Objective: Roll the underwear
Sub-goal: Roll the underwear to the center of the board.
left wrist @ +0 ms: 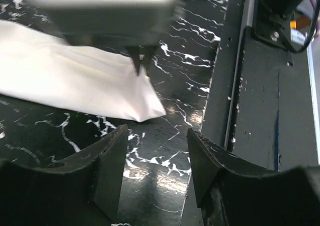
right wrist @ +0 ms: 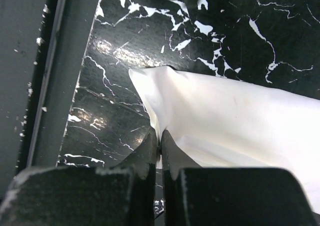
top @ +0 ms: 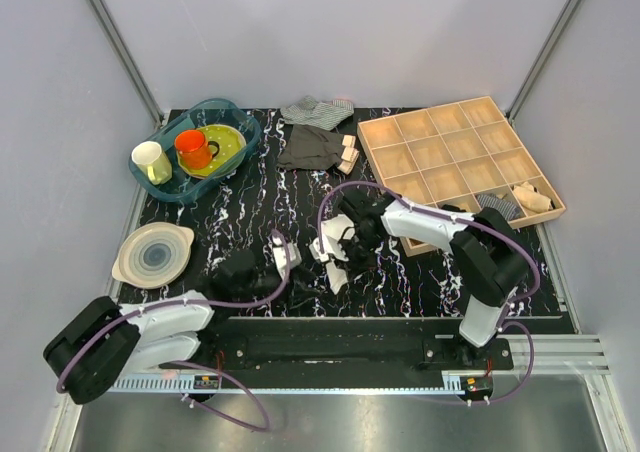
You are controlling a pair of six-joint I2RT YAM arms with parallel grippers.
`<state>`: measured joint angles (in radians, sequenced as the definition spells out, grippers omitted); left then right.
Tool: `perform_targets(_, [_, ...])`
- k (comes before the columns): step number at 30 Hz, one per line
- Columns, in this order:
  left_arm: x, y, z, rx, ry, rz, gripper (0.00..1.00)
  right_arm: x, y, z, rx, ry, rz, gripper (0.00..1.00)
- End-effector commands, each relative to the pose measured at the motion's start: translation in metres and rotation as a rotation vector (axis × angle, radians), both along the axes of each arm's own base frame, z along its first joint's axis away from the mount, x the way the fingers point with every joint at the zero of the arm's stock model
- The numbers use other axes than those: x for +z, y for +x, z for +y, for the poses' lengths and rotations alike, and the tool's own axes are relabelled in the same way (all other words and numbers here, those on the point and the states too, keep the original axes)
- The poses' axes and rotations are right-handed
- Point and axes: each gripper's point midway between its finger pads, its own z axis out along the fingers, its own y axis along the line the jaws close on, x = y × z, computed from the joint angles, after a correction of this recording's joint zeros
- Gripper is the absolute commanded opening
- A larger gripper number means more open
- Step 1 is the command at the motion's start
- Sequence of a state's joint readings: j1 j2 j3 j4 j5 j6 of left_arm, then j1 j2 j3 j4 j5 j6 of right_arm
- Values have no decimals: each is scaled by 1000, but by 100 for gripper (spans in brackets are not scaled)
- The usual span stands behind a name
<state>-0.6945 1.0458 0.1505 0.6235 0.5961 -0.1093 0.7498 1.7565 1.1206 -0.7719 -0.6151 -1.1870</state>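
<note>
The underwear (top: 336, 271), a small white cloth, lies bunched on the black marbled table between my two grippers. My right gripper (right wrist: 160, 136) is shut on an edge of the underwear (right wrist: 235, 121), pinching a fold close to one corner. In the top view the right gripper (top: 340, 244) sits over the cloth. My left gripper (left wrist: 157, 133) stands open just off the near corner of the underwear (left wrist: 75, 81), with only bare table between its fingers. In the top view the left gripper (top: 288, 256) is immediately left of the cloth.
A wooden compartment tray (top: 460, 167) stands at the back right, with small items in its near cells. A dark grey garment (top: 310, 147), a striped cloth (top: 315, 109) and wooden blocks (top: 348, 153) lie behind. A blue basin (top: 240, 124) and a plate (top: 153, 252) sit left. The black mounting rail (left wrist: 260, 111) runs along the near edge.
</note>
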Motion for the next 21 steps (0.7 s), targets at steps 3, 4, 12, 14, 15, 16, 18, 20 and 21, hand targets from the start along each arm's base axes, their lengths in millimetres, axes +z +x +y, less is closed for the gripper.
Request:
perform_targets(3, [36, 1, -23, -50, -36, -421, 55, 15, -2, -1, -68, -6, 159, 4])
perform_targets(4, [36, 3, -25, -54, -19, -442, 55, 15, -1, -2, -75, -10, 164, 4])
perform_targets(12, [14, 2, -50, -141, 119, -475, 57, 9, 5, -3, -119, -53, 205, 4])
perform_targets(14, [5, 4, -57, -156, 162, -473, 57, 7, 8, -4, -135, -66, 212, 4])
perform_targets(15, [2, 6, -59, -144, 184, -480, 57, 6, 9, -5, -142, -72, 213, 4])
perform_targets(16, [-10, 7, -59, -150, 222, -466, 57, 6, 9, -4, -147, -74, 216, 4])
perform_targets(18, [-12, 11, -63, -139, 231, -472, 57, 5, 11, -5, -158, -80, 222, 4])
perform_targets(20, [-20, 13, -66, -138, 252, -465, 57, 5, 12, -5, -166, -82, 225, 4])
perform_targets(21, [-21, 16, -67, -124, 265, -469, 57, 4, 13, -5, -170, -84, 228, 4])
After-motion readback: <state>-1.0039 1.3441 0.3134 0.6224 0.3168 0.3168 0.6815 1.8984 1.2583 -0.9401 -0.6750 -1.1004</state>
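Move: My left hand goes for the white underwear's loose near corner, about 5 cm to its right, 2 cm nearer me and some 7 cm below. The rest of the underwear stretches away from me, its middle about 5 cm ahead and 5 cm right of that hand. The wooden organizer's near corner is some 19 cm to its right and 4 cm farther out. From my right hand, pinching the underwear, the loose corner lies about 4 cm back, 2 cm left and slightly lower. With my left fingers still half open, I first draw that hand back a couple of centimetres, then sweep it about 5 cm to the right and sink it some 3 cm over the loose corner, easing forward again. Its wrist rolls roughly 20 degrees and its fingertips dip. My right hand keeps its pinch on the underwear, tilting a little with only about a centimetre of travel. ##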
